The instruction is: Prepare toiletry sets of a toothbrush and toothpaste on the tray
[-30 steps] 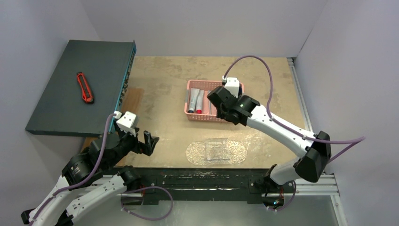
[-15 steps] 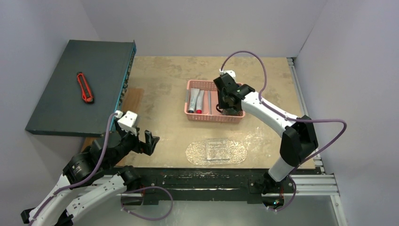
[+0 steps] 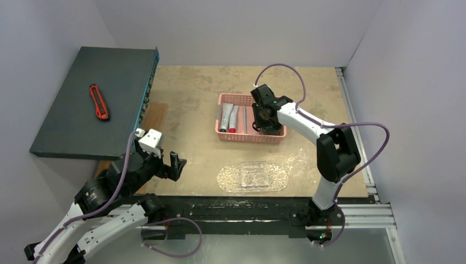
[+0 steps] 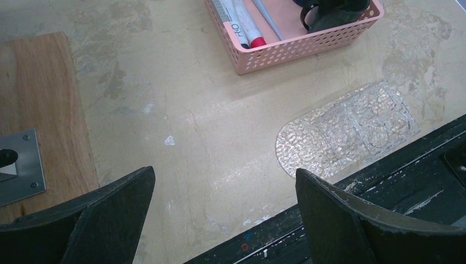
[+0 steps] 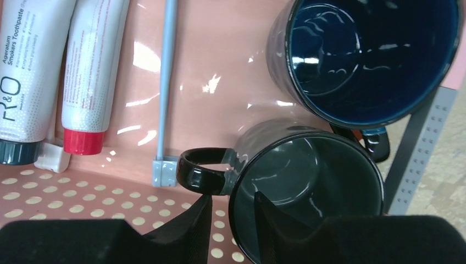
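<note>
The pink basket (image 3: pixel 225 135) stands mid-table and holds the toiletry items. In the right wrist view a dark green mug (image 5: pixel 308 187) sits in front of a blue mug (image 5: pixel 373 55). To their left lie a pale-blue toothbrush (image 5: pixel 166 82), a tube with a red cap (image 5: pixel 90 71) and a tube with a dark cap (image 5: pixel 27 71). My right gripper (image 5: pixel 233 197) is open and straddles the green mug's wall beside its handle, one finger inside and one outside, with small gaps showing. The clear oval tray (image 3: pixel 253 176) lies bare near the front edge. My left gripper (image 4: pixel 224 173) hangs wide open over the table's front left.
A dark grey box (image 3: pixel 82 110) with an orange utility knife (image 3: pixel 99 102) on it fills the far left. A wooden board (image 4: pixel 44 110) with a metal plate (image 4: pixel 16 165) lies beside it. The table's black front rail (image 4: pixel 384 176) runs just below the tray.
The right arm has swung its wrist over the basket's right end and lowered its fingers around the green mug's rim. The left arm has stayed still.
</note>
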### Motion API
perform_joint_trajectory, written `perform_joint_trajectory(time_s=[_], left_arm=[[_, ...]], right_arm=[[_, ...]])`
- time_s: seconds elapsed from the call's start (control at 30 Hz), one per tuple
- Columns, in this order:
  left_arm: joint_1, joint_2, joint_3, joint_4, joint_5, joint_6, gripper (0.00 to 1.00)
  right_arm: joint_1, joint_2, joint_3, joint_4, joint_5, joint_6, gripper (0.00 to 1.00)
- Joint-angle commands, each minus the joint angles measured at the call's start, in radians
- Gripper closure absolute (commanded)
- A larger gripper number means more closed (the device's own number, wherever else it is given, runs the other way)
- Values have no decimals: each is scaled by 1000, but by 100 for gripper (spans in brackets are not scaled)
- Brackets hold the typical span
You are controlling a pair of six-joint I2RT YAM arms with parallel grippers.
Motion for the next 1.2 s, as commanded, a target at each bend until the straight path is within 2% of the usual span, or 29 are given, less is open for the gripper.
perform_joint_trajectory(time_s=[0.0,0.2,0.3,0.4,0.9,1.17], left_arm=[[-3,15,-2,8,-15,16,1],[-4,19,-1,8,-16,17,1],[-3,20,0,8,-14,17,1],[-3,20,-1,8,-14,17,1],[-3,13,1,4,-20,17,1],[-3,12,0,3,-24,15,1]], right_arm=[[-11,28,58,18,-50,-32,66],[-15,77,66,4,-69,-44,76],[-16,88,72,-2,-69,-49,85],[-16,92,83,-11,-67,-51,100],[1,-20,233,-78,26,-57,100],[109,-76,342,-147,91,-76,100]])
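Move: The green mug's middle lies about 3 cm to the right of the right hand, 1 cm ahead and 5 cm below, with its left rim under the gap between the fingers. The blue mug is 8 cm ahead and 5 cm to the right at similar depth; the toothbrush lies some 5 cm left and 3 cm ahead, the red-capped toothpaste 9 cm left and 3 cm ahead, both about 8 cm down. From the left hand the green mug is roughly 20 cm ahead, 30 cm right and 20 cm below. The green mug is taken by its left wall, beside the handle: the right hand sinks about 3 cm, fingers closing across the rim, one inside the mug and one outside, until they pinch the wall. Holding that pinch, it pauses low, eases upward, then speeds up and lifts the mug some 10 cm from its lowest point out of the basket, drifting a couple of centimetres left and forward while the fingertips tilt up by about 10 degrees. ##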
